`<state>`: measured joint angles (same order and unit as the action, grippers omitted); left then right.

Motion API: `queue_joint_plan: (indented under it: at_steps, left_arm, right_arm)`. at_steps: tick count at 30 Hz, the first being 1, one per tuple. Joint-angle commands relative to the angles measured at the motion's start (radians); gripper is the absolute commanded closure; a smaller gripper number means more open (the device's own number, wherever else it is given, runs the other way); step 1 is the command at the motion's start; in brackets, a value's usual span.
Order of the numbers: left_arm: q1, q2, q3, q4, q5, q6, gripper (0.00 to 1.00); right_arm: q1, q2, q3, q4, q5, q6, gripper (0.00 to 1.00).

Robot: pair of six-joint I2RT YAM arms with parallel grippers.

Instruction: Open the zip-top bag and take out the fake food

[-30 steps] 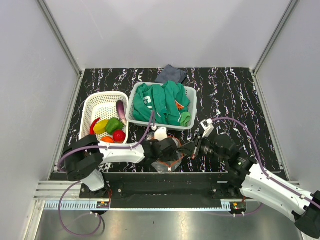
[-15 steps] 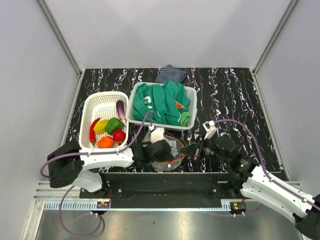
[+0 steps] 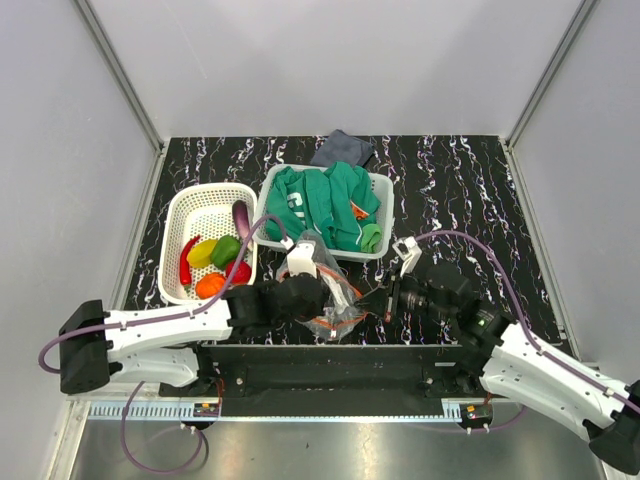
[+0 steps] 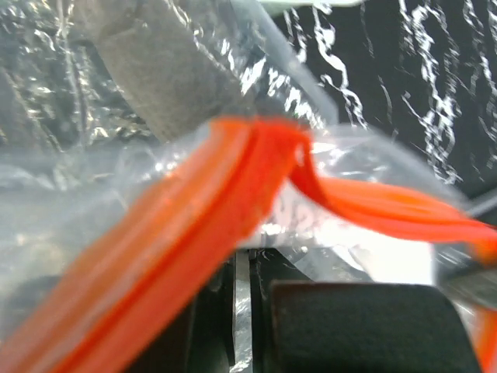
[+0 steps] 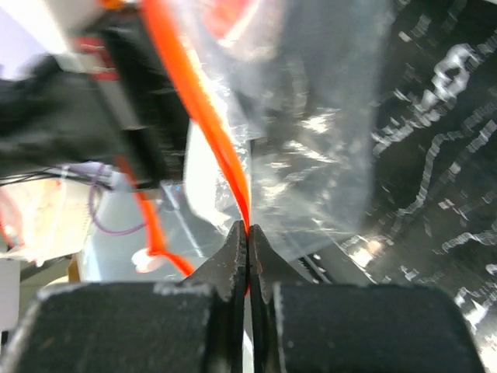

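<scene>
The zip-top bag (image 3: pixel 338 310), clear and crinkled with an orange-red zip strip (image 4: pixel 225 194), hangs between both grippers near the table's front edge. My left gripper (image 3: pixel 322 298) is shut on the bag's left lip, with thin plastic pinched between its jaws (image 4: pixel 242 299). Opposite it, my right gripper (image 3: pixel 368 302) is shut on the strip (image 5: pixel 203 116), which enters its fingertips (image 5: pixel 248 237). The two lips stand apart at the mouth. Fake food (image 3: pixel 220 262) lies in the white basket (image 3: pixel 205 200): a red chili, yellow, green, purple, orange and red pieces. What is inside the bag I cannot make out.
A second white basket (image 3: pixel 382 185) holding a green garment (image 3: pixel 325 205) stands just behind the bag. A grey cloth (image 3: pixel 342 148) lies behind that. Grey walls close in the black marbled table (image 3: pixel 460 190) on three sides.
My left gripper has shut on the bag's lip and the left arm has risen, lifting the lip. The right gripper kept its grip on the strip.
</scene>
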<state>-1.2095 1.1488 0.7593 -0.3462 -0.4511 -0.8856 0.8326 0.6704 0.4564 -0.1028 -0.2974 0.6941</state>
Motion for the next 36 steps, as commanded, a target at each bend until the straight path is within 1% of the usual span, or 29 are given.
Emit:
queue_joint_plan:
  at_steps: [1,5,6,8,10,11,12,13,14,15,16,17,18,20,21,22,23,24,25,26,28,29,30,31,32,33,35,36]
  left_arm:
    - [0.011,0.012,0.046,0.004,-0.153,0.016,1.00]
    - [0.022,-0.006,0.034,-0.025,-0.198,0.010,1.00]
    - [0.025,-0.006,0.034,-0.066,-0.208,-0.004,1.00]
    - [0.028,-0.009,0.028,-0.095,-0.210,-0.053,1.00]
    - [0.028,-0.023,0.006,-0.102,-0.193,-0.091,1.00]
    - [0.028,-0.029,0.000,-0.102,-0.184,-0.146,1.00]
    - [0.028,-0.035,-0.009,-0.094,-0.167,-0.170,1.00]
    - [0.028,-0.050,-0.011,-0.088,-0.155,-0.188,1.00]
    - [0.028,-0.058,-0.012,-0.082,-0.143,-0.228,1.00]
    - [0.028,-0.069,-0.017,-0.062,-0.118,-0.243,1.00]
    - [0.030,-0.098,-0.024,-0.051,-0.107,-0.256,1.00]
    - [0.030,-0.110,-0.023,-0.047,-0.101,-0.275,1.00]
    - [0.033,-0.127,-0.021,-0.056,-0.092,-0.285,1.00]
    - [0.045,-0.167,-0.011,-0.088,-0.081,-0.343,1.00]
    - [0.053,-0.181,-0.008,-0.123,-0.066,-0.358,1.00]
    - [0.068,-0.192,-0.002,-0.141,-0.058,-0.375,1.00]
    - [0.076,-0.217,0.000,-0.161,-0.051,-0.415,1.00]
    - [0.091,-0.230,-0.002,-0.187,-0.035,-0.432,1.00]
    - [0.099,-0.245,-0.003,-0.198,-0.025,-0.452,1.00]
    - [0.109,-0.279,-0.014,-0.209,-0.012,-0.496,1.00]
    - [0.142,-0.317,-0.029,-0.217,0.034,-0.559,1.00]
    - [0.149,-0.333,-0.037,-0.223,0.044,-0.579,1.00]
    - [0.157,-0.362,-0.035,-0.232,0.057,-0.596,1.00]
    - [0.157,-0.373,-0.032,-0.235,0.061,-0.627,1.00]
    - [0.159,-0.383,-0.026,-0.249,0.068,-0.641,1.00]
    - [0.159,-0.397,-0.026,-0.252,0.072,-0.654,1.00]
    - [0.159,-0.409,-0.022,-0.254,0.086,-0.685,1.00]
    - [0.159,-0.414,-0.017,-0.260,0.089,-0.688,1.00]
  right_arm:
    - [0.007,-0.031,0.108,-0.008,-0.068,-0.050,1.00]
    - [0.007,-0.089,0.160,-0.171,-0.006,-0.111,1.00]
    - [0.007,-0.101,0.169,-0.181,-0.005,-0.114,1.00]
    - [0.005,-0.118,0.177,-0.183,-0.020,-0.116,1.00]
    - [0.007,-0.073,0.195,-0.178,-0.071,-0.120,1.00]
    - [0.007,-0.048,0.200,-0.175,-0.095,-0.126,1.00]
    - [0.007,-0.022,0.208,-0.167,-0.152,-0.130,1.00]
    - [0.007,0.029,0.209,-0.147,-0.176,-0.137,1.00]
    - [0.007,0.052,0.211,-0.144,-0.190,-0.137,0.97]
    - [0.007,0.069,0.212,-0.144,-0.175,-0.134,0.78]
    - [0.007,0.087,0.211,-0.144,-0.155,-0.116,0.66]
    - [0.007,0.089,0.208,-0.146,-0.135,-0.108,0.57]
    - [0.007,0.083,0.199,-0.146,-0.094,-0.101,0.41]
    - [0.005,0.034,0.182,-0.147,-0.040,-0.074,0.27]
    - [0.007,0.006,0.156,-0.150,0.030,-0.064,0.21]
    - [0.007,-0.061,0.139,-0.156,0.068,-0.041,0.10]
    - [0.007,-0.098,0.119,-0.158,0.102,-0.027,0.06]
    - [0.007,-0.136,0.085,-0.156,0.142,-0.021,0.03]
    - [0.007,-0.191,0.070,-0.156,0.150,-0.027,0.01]
    - [0.007,-0.210,0.058,-0.156,0.153,-0.039,0.01]
    - [0.007,-0.233,0.019,-0.143,0.138,-0.085,0.00]
    - [0.007,-0.230,0.007,-0.127,0.103,-0.099,0.00]
    - [0.005,-0.188,-0.005,-0.111,0.074,-0.125,0.00]
    - [0.007,-0.154,-0.010,-0.041,0.031,-0.142,0.00]
    - [0.007,-0.116,-0.022,0.004,-0.058,-0.152,0.01]
    - [0.007,-0.024,-0.022,0.093,-0.100,-0.171,0.02]
    - [0.007,0.075,-0.015,0.196,-0.191,-0.182,0.04]
    - [0.007,0.160,-0.015,0.295,-0.210,-0.173,0.05]
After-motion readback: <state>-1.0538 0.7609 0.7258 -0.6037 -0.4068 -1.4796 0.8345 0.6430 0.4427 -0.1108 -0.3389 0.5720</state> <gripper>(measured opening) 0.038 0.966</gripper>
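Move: Some 24 cm to the left of the left hand, 15 cm ahead and 10 cm below, sits the white basket. The red tomato at its near right corner is about 19 cm left and 8 cm ahead; the bin of green cloth lies straight ahead, about 21 cm out, both at that same lower height. Both shut hands already grip the emptied bag. From the right hand, the bag's middle is about 6 cm left, 4 cm ahead and 5 cm lower. Tugging upward about 6 cm, the right hand then sinks back, opens wide to let go of the bag's zip edge, and makes a short swing right and partly back. Keeping its pinch on the bag, the left hand eases forward-left, then carries it left and up about 6 cm each towards the basket, rolling its left side down and turning counter-clockwise, each nearly 30 degrees. ##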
